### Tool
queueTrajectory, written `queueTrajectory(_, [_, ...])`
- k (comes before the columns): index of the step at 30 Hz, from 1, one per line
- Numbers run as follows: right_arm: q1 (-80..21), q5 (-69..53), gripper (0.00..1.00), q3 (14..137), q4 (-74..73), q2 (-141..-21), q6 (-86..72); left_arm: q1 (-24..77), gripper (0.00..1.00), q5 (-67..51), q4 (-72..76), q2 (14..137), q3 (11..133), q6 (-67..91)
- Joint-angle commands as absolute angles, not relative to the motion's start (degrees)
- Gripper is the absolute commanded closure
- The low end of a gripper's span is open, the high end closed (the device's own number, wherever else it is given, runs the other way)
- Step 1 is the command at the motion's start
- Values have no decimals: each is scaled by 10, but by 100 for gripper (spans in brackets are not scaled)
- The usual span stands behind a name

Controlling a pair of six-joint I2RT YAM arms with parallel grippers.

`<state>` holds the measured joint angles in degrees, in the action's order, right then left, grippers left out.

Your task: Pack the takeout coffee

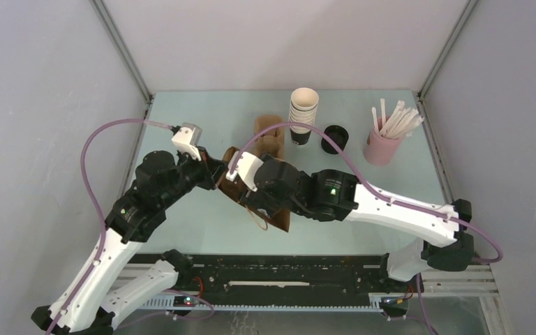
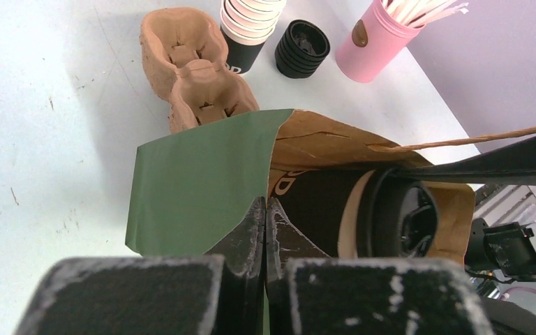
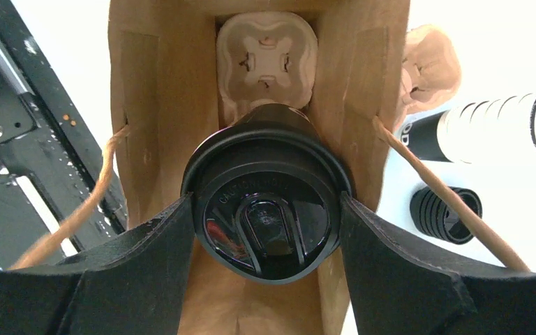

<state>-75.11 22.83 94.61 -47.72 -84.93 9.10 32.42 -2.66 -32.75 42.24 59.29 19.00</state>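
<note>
The takeout coffee [image 3: 267,216], a dark cup under a black lid, sits inside the mouth of the green bag [image 2: 195,188], whose lining is brown. My right gripper [image 3: 267,206] is shut on it, one finger pressing each side of the lid. Below the cup, a moulded cup carrier [image 3: 265,63] lies at the bottom of the bag [image 3: 153,105]. My left gripper [image 2: 265,209] is shut on the bag's rim, holding it. In the left wrist view the coffee [image 2: 321,202] lies sideways in the opening. From above, both grippers meet at the bag [image 1: 269,216] in mid-table.
A second brown cup carrier [image 1: 269,132] lies behind the bag. A stack of white-rimmed cups [image 1: 303,115], a stack of black lids [image 1: 334,138] and a pink holder of white sticks [image 1: 382,143] stand along the back right. The bag's twine handles [image 3: 453,202] hang loose.
</note>
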Motion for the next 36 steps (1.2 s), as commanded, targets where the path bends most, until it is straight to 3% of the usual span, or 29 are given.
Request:
queueTrajectory(1, [-764,256,40,931,-458,-864,108,329,100,-16,-321,413,585,177])
queueTrajectory(21, [-765,353,42,830,-338,-890,91,333,100,-31,-295,377,543,142])
queueTrajectory(36, [-773,314,42,819,-321,-896,81,341,98,52,-325,304,462,217])
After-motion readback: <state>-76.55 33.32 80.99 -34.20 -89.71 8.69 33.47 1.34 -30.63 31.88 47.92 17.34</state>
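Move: The right hand holds the lidded cup by its lid in the green bag's mouth; the cup carrier inside the bag lies roughly 7 cm ahead, 6 cm left and 16 cm below. From that hand the spare carrier is about 25 cm ahead and 5 cm right, the cup stack some 28 cm ahead and 14 cm right. From the left hand, shut on the bag's rim, the carrier inside is about 3 cm ahead, 3 cm right and 17 cm down. Right lowers the gripped cup about 8 cm deeper into the bag; left, still pinching the rim, sinks 4 cm. ##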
